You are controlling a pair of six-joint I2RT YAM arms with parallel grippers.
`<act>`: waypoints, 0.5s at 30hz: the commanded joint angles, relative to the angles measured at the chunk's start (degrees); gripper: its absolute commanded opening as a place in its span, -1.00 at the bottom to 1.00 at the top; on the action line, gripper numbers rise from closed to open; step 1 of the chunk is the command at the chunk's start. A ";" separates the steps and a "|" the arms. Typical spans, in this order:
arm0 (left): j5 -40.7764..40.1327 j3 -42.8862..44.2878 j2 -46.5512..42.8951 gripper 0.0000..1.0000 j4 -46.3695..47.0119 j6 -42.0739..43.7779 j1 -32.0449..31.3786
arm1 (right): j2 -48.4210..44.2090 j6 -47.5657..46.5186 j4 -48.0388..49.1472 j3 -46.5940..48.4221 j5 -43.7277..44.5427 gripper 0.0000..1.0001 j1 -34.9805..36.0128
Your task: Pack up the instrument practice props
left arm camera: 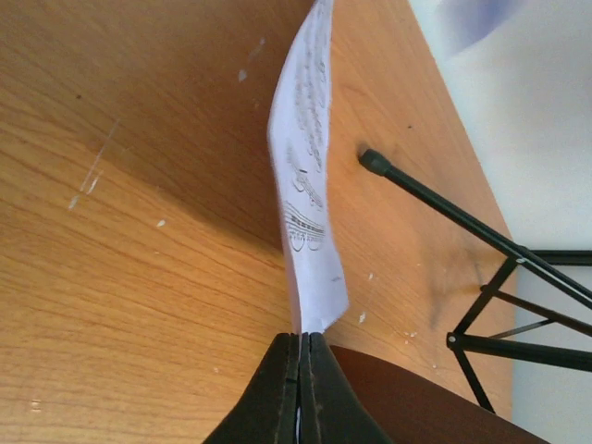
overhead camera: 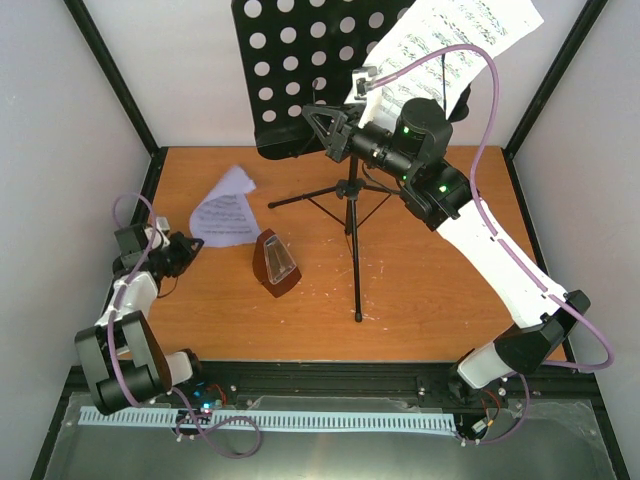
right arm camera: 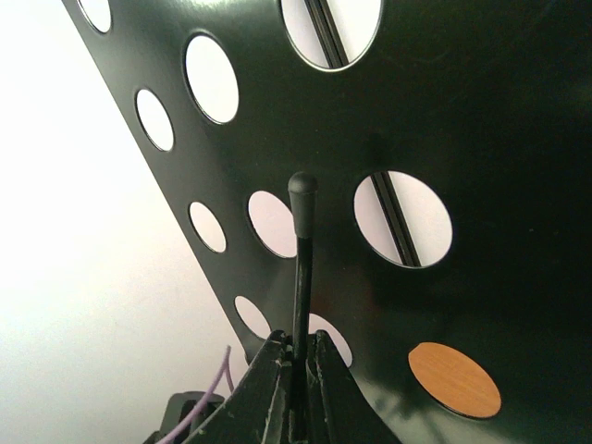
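Observation:
The black music stand stands at the back of the table, its perforated desk (overhead camera: 290,60) tilted and its tripod legs (overhead camera: 352,205) spread on the wood. A white sheet-music page (overhead camera: 455,40) leans on the desk's right side. My right gripper (overhead camera: 325,130) is shut on a thin black rod (right arm camera: 301,250) with a rubber tip, right against the desk (right arm camera: 462,111). My left gripper (overhead camera: 190,250) is shut on the edge of another sheet-music page (overhead camera: 226,212), which curls upward (left arm camera: 307,176) off the table. The red-brown metronome (overhead camera: 276,263) stands just right of that page.
White walls with black frame posts close in the wooden table (overhead camera: 440,290) on three sides. A tripod leg (left arm camera: 444,208) reaches along the table close to the held page. Purple cables loop from both arms.

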 commanded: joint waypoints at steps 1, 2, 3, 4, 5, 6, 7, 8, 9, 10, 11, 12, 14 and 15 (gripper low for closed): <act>-1.70 -1.01 2.69 -0.99 6.56 -0.48 0.29 | -0.41 -1.76 -1.17 -0.88 1.96 -0.87 -0.42; -1.75 -1.18 3.54 -0.99 6.54 -0.09 0.35 | -0.45 -1.82 -1.23 -0.90 2.10 -0.83 -0.38; -1.82 -1.32 4.16 -0.99 6.54 0.26 0.32 | -0.48 -1.91 -1.34 -0.86 2.12 -0.78 -0.38; -1.98 -1.49 4.61 -0.99 6.49 0.55 0.30 | -0.50 -1.92 -1.44 -0.90 2.07 -0.73 -0.38; -2.15 -1.75 4.81 -0.99 6.45 0.79 0.36 | -0.67 -1.92 -1.40 -0.88 1.80 -0.68 -0.38; -2.37 -1.93 4.92 -0.99 6.53 0.90 0.31 | -0.82 -1.92 -1.45 -0.89 1.65 -0.63 -0.38; -2.55 -2.14 4.93 -0.99 6.53 0.99 0.34 | -0.99 -1.92 -1.45 -0.88 1.37 -0.59 -0.38; -2.69 -2.34 4.93 -0.95 6.52 1.18 0.37 | -1.19 -1.92 -1.36 -0.89 1.04 -0.51 -0.38; -2.76 -2.38 4.98 -0.84 6.27 1.38 0.31 | -1.49 -1.85 -1.35 -0.95 0.64 -0.41 -0.38; -2.91 -2.44 4.95 -0.64 5.96 1.62 0.34 | -1.78 -1.70 -1.37 -0.94 0.18 -0.29 -0.38; -3.13 -2.45 4.71 -0.40 5.62 1.87 0.31 | -2.20 -1.74 -1.43 -1.00 -0.36 -0.18 -0.38; -3.89 -2.34 4.19 -0.16 5.05 2.18 0.29 | -2.66 -1.69 -1.58 -1.04 -0.91 -0.08 -0.38; -7.71 -1.95 1.00 0.26 3.09 2.94 0.29 | -3.98 -1.82 -1.81 -1.49 -1.99 0.10 -0.38; -10.18 -1.47 -1.32 0.54 1.94 3.29 0.33 | -4.80 -1.95 -1.87 -2.04 -2.74 0.21 -0.38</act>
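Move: The sheet music pinched in the left gripper is bound for the tabletop, centred some 14 cm ahead of that hand, 4 cm to its right and 11 cm below. The metronome is about 20 cm right and 5 cm back, the nearest tripod foot 19 cm right and 21 cm ahead. The right gripper holds the stand's page rod right at its fingers; the desk's middle lies about 10 cm ahead and 8 cm right, the other sheet about 24 cm right and 10 cm ahead. Bring the left gripper down about 3 cm towards the tabletop, easing to a stop with hardly any sideways travel, then open the fingers to a bit over half and let go of the sheet's near edge. Meanwhile keep the right hand in place and open its fingers to about half, so they release the page rod between them. ##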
